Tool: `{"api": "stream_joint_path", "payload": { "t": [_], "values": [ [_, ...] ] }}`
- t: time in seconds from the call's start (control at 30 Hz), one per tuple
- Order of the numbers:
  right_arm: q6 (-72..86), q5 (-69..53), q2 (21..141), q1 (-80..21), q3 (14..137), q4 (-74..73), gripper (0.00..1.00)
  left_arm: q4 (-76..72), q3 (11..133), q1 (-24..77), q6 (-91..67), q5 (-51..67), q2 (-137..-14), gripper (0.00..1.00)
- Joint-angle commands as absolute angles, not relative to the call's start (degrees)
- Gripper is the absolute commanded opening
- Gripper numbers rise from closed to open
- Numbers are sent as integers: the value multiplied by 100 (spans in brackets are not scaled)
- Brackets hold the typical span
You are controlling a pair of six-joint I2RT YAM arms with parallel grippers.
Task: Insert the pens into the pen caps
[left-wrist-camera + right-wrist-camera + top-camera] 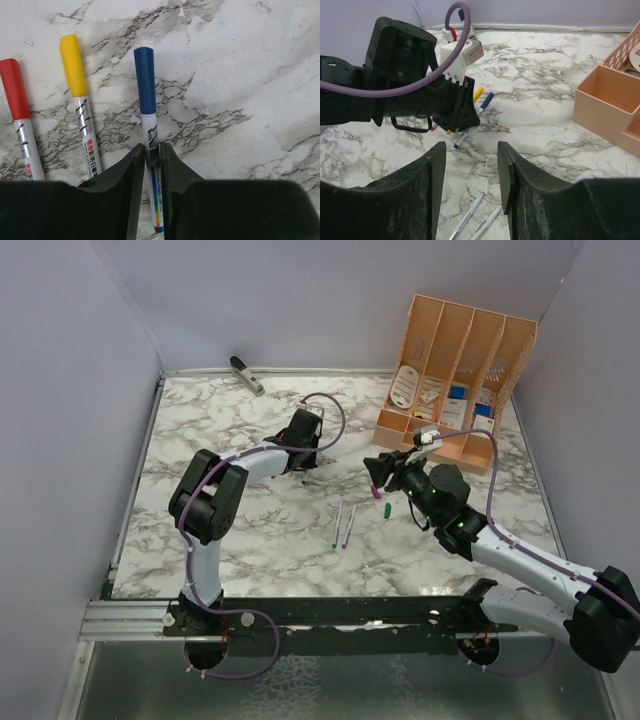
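In the left wrist view three capped pens lie side by side on the marble: a red-capped one point(20, 125), a yellow-capped one point(80, 105) and a blue-capped pen point(147, 100). My left gripper point(152, 147) straddles the blue-capped pen's barrel, which lies on the table. The jaws are barely open, with a sliver of table showing beside the left finger. My right gripper point(470, 150) hangs open and empty over two uncapped pens point(338, 523) point(349, 524). A magenta cap point(375, 490) and a green cap point(388, 508) lie close under it in the top view.
An orange desk organizer point(455, 380) stands at the back right, its near wall point(607, 100) right of my right gripper. A grey clip tool point(246, 374) lies at the back left. Purple walls enclose the table.
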State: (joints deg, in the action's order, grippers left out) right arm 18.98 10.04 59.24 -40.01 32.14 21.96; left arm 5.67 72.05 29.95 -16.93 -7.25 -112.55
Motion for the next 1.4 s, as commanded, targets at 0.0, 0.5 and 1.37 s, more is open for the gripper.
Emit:
{"api": "stream_joint_path", "payload": {
  "t": [0.0, 0.5, 1.37],
  "values": [
    [1842, 1188, 5869, -4017, 3161, 1986, 45, 866, 7463, 2894, -1571, -911, -11483, 26],
    [1804, 1533, 5786, -4016, 3150, 1660, 45, 621, 7441, 2872, -1631, -427, -10915, 37],
    [2351, 2871, 7088, -3875, 3789, 211, 27, 89, 4614, 4362, -2304, -88, -8302, 41]
  ]
}}
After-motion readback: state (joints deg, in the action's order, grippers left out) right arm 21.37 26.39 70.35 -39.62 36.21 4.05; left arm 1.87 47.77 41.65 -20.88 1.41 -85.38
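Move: The left hand, low over the table, still has the capped blue marker between its barely parted fingers. The yellow marker lies about 3 cm ahead and 3 cm left of that hand. The left hand's next thing, the green pen, lies about 16 cm back and 6 cm right, with the purple pen some 3 cm right of it. From the right hand, the green cap is roughly 2 cm ahead, 6 cm right and 19 cm below; the purple cap is 7 cm ahead, 4 cm right. Easing barely a centimetre forward-left and slightly down, the left hand opens and lets go of the blue marker, lifts some 8 cm, then swings about 15 cm back and slightly right towards the two uncapped pens, sinking a little. The right hand creeps, then drops about 10 cm and shifts right towards the green cap, tipping down, turning clockwise and partly closing its empty fingers. ##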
